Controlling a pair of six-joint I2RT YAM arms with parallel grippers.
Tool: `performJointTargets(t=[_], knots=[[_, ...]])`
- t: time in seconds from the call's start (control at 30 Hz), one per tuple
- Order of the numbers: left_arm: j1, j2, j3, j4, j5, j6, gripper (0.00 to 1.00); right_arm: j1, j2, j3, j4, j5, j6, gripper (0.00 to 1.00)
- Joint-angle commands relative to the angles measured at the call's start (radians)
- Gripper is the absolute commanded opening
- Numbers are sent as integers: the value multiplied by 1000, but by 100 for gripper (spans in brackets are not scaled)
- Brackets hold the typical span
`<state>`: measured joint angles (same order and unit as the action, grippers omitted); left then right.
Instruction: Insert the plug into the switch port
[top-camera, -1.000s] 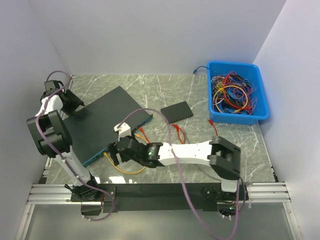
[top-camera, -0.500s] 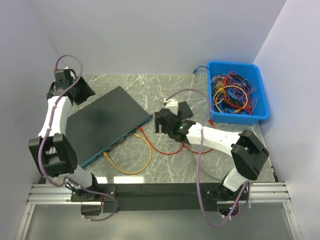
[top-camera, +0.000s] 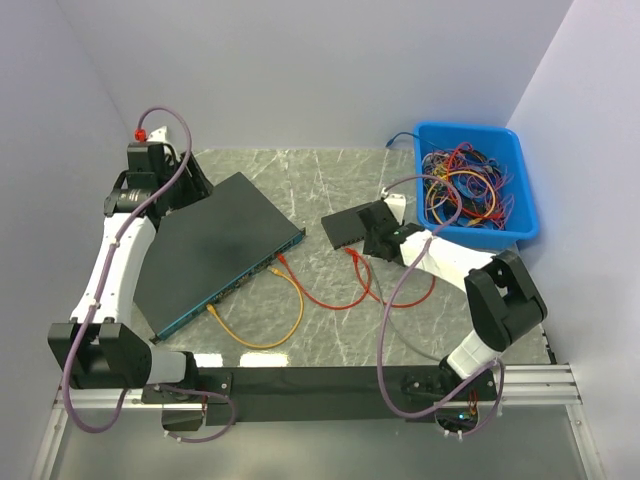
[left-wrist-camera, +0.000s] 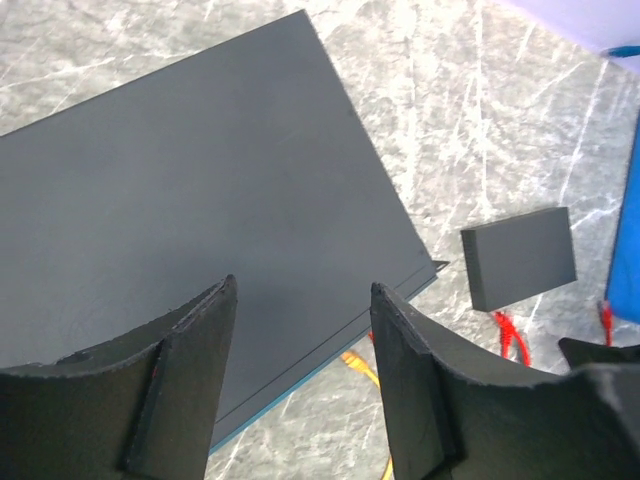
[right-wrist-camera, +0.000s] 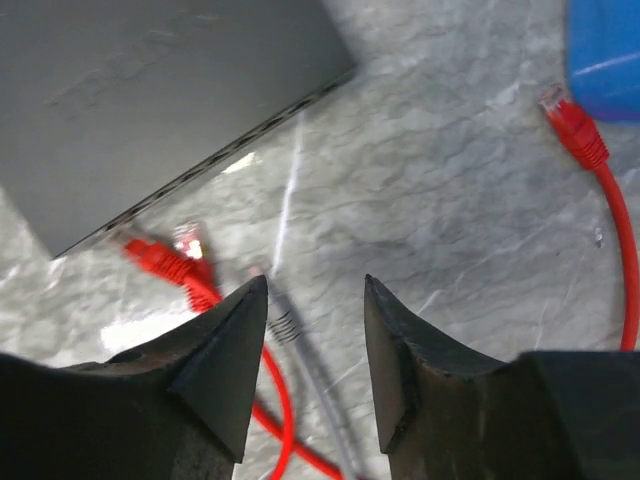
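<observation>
A small black switch (top-camera: 352, 225) (right-wrist-camera: 150, 90) lies mid-table, its port row facing the near side. A red plug (right-wrist-camera: 160, 260) (top-camera: 352, 255) lies loose just in front of those ports, its cable looping right. My right gripper (top-camera: 383, 238) (right-wrist-camera: 315, 282) hovers open over the marble next to that plug, with nothing between its fingers. A large dark switch (top-camera: 215, 250) (left-wrist-camera: 200, 200) lies at left. An orange cable (top-camera: 270, 335) (left-wrist-camera: 358, 362) lies along its front edge. My left gripper (top-camera: 185, 185) (left-wrist-camera: 302, 285) hangs open above the large switch's far corner, empty.
A blue bin (top-camera: 478, 185) of tangled cables stands at the back right. A second red plug (right-wrist-camera: 570, 115) lies near the bin's edge (right-wrist-camera: 605, 30). A thin grey cable (right-wrist-camera: 300, 340) runs under my right gripper. White walls enclose the table on three sides.
My right arm swung from the large switch's front edge to the right, to the small switch, and its jaws narrowed. My left gripper rose and moved right, away from the left wall.
</observation>
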<state>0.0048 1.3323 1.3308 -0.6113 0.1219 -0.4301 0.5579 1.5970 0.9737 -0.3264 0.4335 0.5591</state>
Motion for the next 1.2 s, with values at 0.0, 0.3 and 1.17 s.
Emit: performJointTargets(t=[0.0, 0.3, 1.17], knots=[[0, -13, -15, 4, -21, 28, 61, -33, 20, -15, 4, -35, -5, 49], [1, -35, -38, 21, -28, 27, 61, -36, 83, -27, 38, -130, -18, 48], [-399, 125, -5, 151, -4, -162, 59, -184, 89, 204, 0, -280, -41, 78]])
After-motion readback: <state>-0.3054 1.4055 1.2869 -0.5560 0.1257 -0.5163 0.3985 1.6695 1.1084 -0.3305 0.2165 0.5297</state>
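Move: The grey plug lies almost under the right hand, about 6 cm below and a centimetre ahead and to the left. From that hand the pair of red plugs is some 5 cm left and 3 ahead, the small black box about 10 cm ahead and 5 left, and the lone red plug some 10 cm right and 5 ahead. The left hand has the grey plug roughly 35 cm to its right, 7 back and 25 below. Over the grey plug the right hand sinks about 5 cm, easing back and tipping its half-open fingers further down, and pauses low; then it spreads them and rises some 6 cm while going as far forward towards the small black box, empty. Late on, the open left hand sweeps about 12 cm right across the large black switch, sinking a little and turning clockwise. ##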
